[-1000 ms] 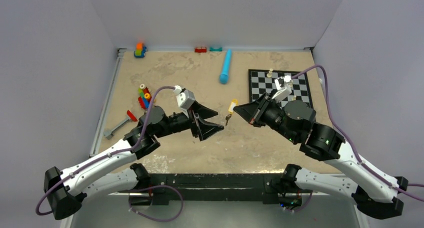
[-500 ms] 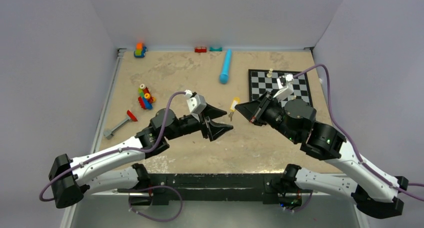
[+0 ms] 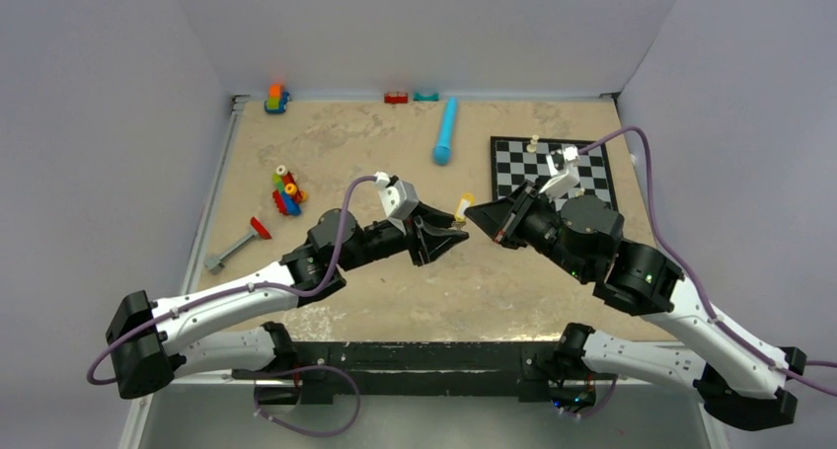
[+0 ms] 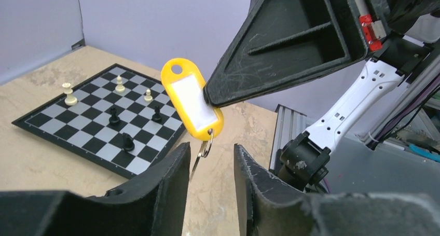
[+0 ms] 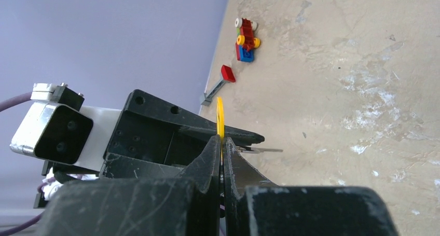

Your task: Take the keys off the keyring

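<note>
My right gripper (image 3: 472,212) is shut on the edge of a yellow key tag (image 4: 192,106) and holds it above the table. A small metal keyring (image 4: 207,144) hangs from the tag's lower end. One thin key (image 4: 196,162) dangles from the ring; its colour is unclear, and I see only this one. My left gripper (image 4: 210,152) has come up under the tag. Its jaws stand apart on either side of the key and ring, without visibly touching them. In the right wrist view the tag (image 5: 220,114) shows edge-on between my shut fingers, and the key (image 5: 262,150) sticks out to the right.
A chessboard (image 3: 551,168) with small pieces lies at the back right, behind my right arm. A blue cylinder (image 3: 445,131) lies mid-back. Toy bricks (image 3: 285,190) and a red-headed tool (image 3: 237,242) sit at the left. More bricks (image 3: 276,98) stand along the back wall.
My left arm has reached right, up to the hanging tag, and its jaws have narrowed around the key. The right gripper has kept the tag still.
</note>
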`<act>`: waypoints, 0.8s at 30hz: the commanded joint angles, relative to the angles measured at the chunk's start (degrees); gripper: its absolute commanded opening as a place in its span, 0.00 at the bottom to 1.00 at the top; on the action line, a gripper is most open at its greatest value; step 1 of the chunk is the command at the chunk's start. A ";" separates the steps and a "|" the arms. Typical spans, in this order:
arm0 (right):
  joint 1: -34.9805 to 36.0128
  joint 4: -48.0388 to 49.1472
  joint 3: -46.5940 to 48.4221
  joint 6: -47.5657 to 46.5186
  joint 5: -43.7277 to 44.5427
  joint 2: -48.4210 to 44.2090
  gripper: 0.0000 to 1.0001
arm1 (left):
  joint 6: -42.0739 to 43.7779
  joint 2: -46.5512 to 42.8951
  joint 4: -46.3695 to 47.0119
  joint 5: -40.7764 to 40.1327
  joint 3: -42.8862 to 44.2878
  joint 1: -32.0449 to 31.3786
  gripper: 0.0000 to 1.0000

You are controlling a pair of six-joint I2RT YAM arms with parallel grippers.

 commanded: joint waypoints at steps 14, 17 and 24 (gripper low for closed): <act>-0.15 0.07 2.93 0.71 3.25 -1.54 0.00 | -0.37 -0.80 0.69 2.74 3.68 -0.39 0.24; -0.15 0.06 3.10 0.63 3.24 -1.44 0.00 | -0.53 -0.82 -0.23 3.00 4.08 -0.39 0.25; -0.15 0.15 2.76 0.62 2.90 -1.52 0.00 | -0.53 -0.74 0.18 3.39 4.22 -0.39 0.01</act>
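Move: The metal ring under the yellow tag hangs just off the left hand's open fingertips, about 1 cm to its right and 1 cm above it, level fore and aft. From the left hand, the tag stands some 3 cm ahead, 1 cm right and 4 cm up, while the key hangs about 1 cm right and 1 cm below. The right hand already pinches the tag, with the ring about 2 cm back, 2 cm left and 4 cm below that hand. The left hand, fingers still pointing to the robot's right, stays almost in place around the hanging ring, rising about half a centimetre and easing back as much, while its half-open fingers close, pause and slightly reopen, then go nearly shut to pinch the ring at the top of the key. The right hand keeps its shut grip on the yellow tag and draws it about 1 cm up and to the right, away from the left fingertips, with hardly any turn. ##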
